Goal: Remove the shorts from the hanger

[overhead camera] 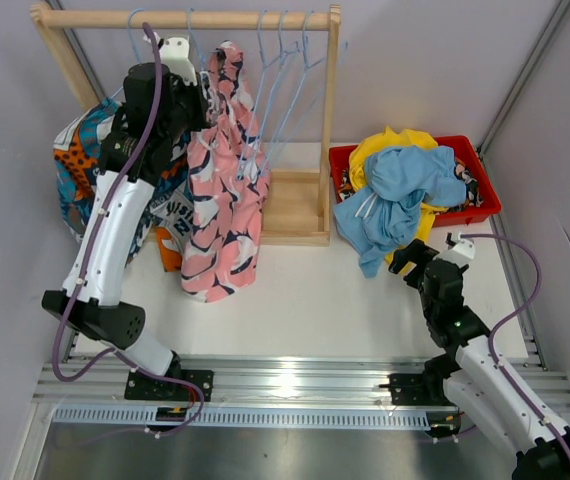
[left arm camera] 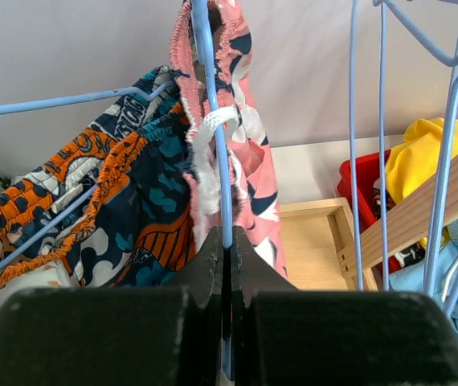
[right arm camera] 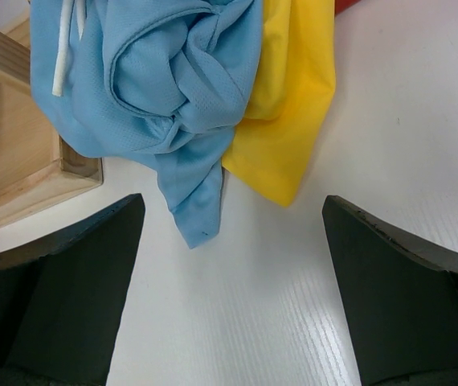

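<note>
Pink shorts with dark marks (overhead camera: 225,200) (left arm camera: 249,153) hang from a thin blue hanger (left arm camera: 213,121) on the wooden rail (overhead camera: 185,18). My left gripper (overhead camera: 203,98) (left arm camera: 226,241) is up at the rail, shut on that hanger's wire just below the waistband. Teal-orange patchwork shorts (overhead camera: 80,160) (left arm camera: 132,201) hang to its left on another blue hanger. Light blue shorts (overhead camera: 395,195) (right arm camera: 173,80) and yellow shorts (overhead camera: 395,140) (right arm camera: 293,104) lie heaped over the red bin (overhead camera: 475,170). Low over the table, my right gripper (overhead camera: 410,255) (right arm camera: 229,217) stands open and empty, just in front of that heap.
Several bare blue hangers (overhead camera: 285,70) hang at the right end of the rail. The rack's wooden base (overhead camera: 295,205) sits between the pink shorts and the bin. Grey walls close in both sides, and a metal rail runs along the table's near edge.
</note>
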Controlling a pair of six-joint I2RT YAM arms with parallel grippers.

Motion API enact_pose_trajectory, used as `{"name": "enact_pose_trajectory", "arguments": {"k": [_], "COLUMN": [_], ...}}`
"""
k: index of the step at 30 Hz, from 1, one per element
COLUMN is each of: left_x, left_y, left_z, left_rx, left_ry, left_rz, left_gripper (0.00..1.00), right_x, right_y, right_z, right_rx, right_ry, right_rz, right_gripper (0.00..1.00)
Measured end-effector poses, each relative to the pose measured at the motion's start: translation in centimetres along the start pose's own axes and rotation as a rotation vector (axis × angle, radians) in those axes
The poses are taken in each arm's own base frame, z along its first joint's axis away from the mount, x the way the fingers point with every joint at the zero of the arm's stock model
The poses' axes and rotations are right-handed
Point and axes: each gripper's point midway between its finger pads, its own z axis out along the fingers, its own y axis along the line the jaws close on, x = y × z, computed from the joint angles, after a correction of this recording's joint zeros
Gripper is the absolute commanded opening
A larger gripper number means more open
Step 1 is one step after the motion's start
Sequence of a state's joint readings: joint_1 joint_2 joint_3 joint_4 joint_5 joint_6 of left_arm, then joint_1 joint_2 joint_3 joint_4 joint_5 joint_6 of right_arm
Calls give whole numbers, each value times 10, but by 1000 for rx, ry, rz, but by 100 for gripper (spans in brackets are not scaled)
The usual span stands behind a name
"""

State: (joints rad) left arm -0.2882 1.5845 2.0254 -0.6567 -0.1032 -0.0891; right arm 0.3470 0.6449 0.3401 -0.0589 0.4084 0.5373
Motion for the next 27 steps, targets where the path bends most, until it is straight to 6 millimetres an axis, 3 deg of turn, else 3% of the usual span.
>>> {"name": "enact_pose_trajectory", "arguments": {"k": [5,10,14,19,23,27], "left_x": [-6,-38,-75,-93,-69,-8], "left_y": [-1,-8,-14,-15,-16,-15], "left_z": [-8,-35,-76,-127,-153,-173], "left_rx": [5,45,85,119,149,172], "left_ry": [-2,-57,-162,-238,-218,-125], "left_rz": [-9,-22,-29,-33,-33,-31], "left_gripper": [0,0,0,0,0,0], "right_x": [4,1,-5,-15,-29,-44], "right_y": [-4,-1,2,6,24,65], "right_z": [0,-2,-5,-11,-22,-45], "right_rx": [6,-8,-27,-43,-137,-367], "right_ry": [5,-6,-24,-40,-65,-85], "right_rz": [-2,5,10,10,1,-18], "right_gripper": [99,100,99,99,100,99]}}
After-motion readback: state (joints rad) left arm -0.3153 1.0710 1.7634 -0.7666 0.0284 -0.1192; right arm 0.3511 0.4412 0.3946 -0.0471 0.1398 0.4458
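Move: The pink shorts hang on a blue hanger already shut in the left hand's fingers; their middle is about 20 cm below that hand, some 3 cm ahead and 4 cm right. The rack's bar, where the hook sits, is roughly 17 cm ahead and 10 cm above. Empty hangers hang 15 cm right and 6 cm ahead at hand height, the patterned shorts 17 cm left, 5 cm ahead and 18 cm lower. From the right hand the pink shorts are about 40 cm left, 18 cm ahead and 10 cm higher. The pink shorts' hanger, still pinched in the left fingers, is lifted some 11 cm while being drawn back, then carried on back and down, about 17 cm back in all and ending roughly 5 cm higher, to clear the bar. Late on, the open right hand rises about 8 cm and swings 4 cm left towards the shorts, fingers tipping up and turning counter-clockwise. ##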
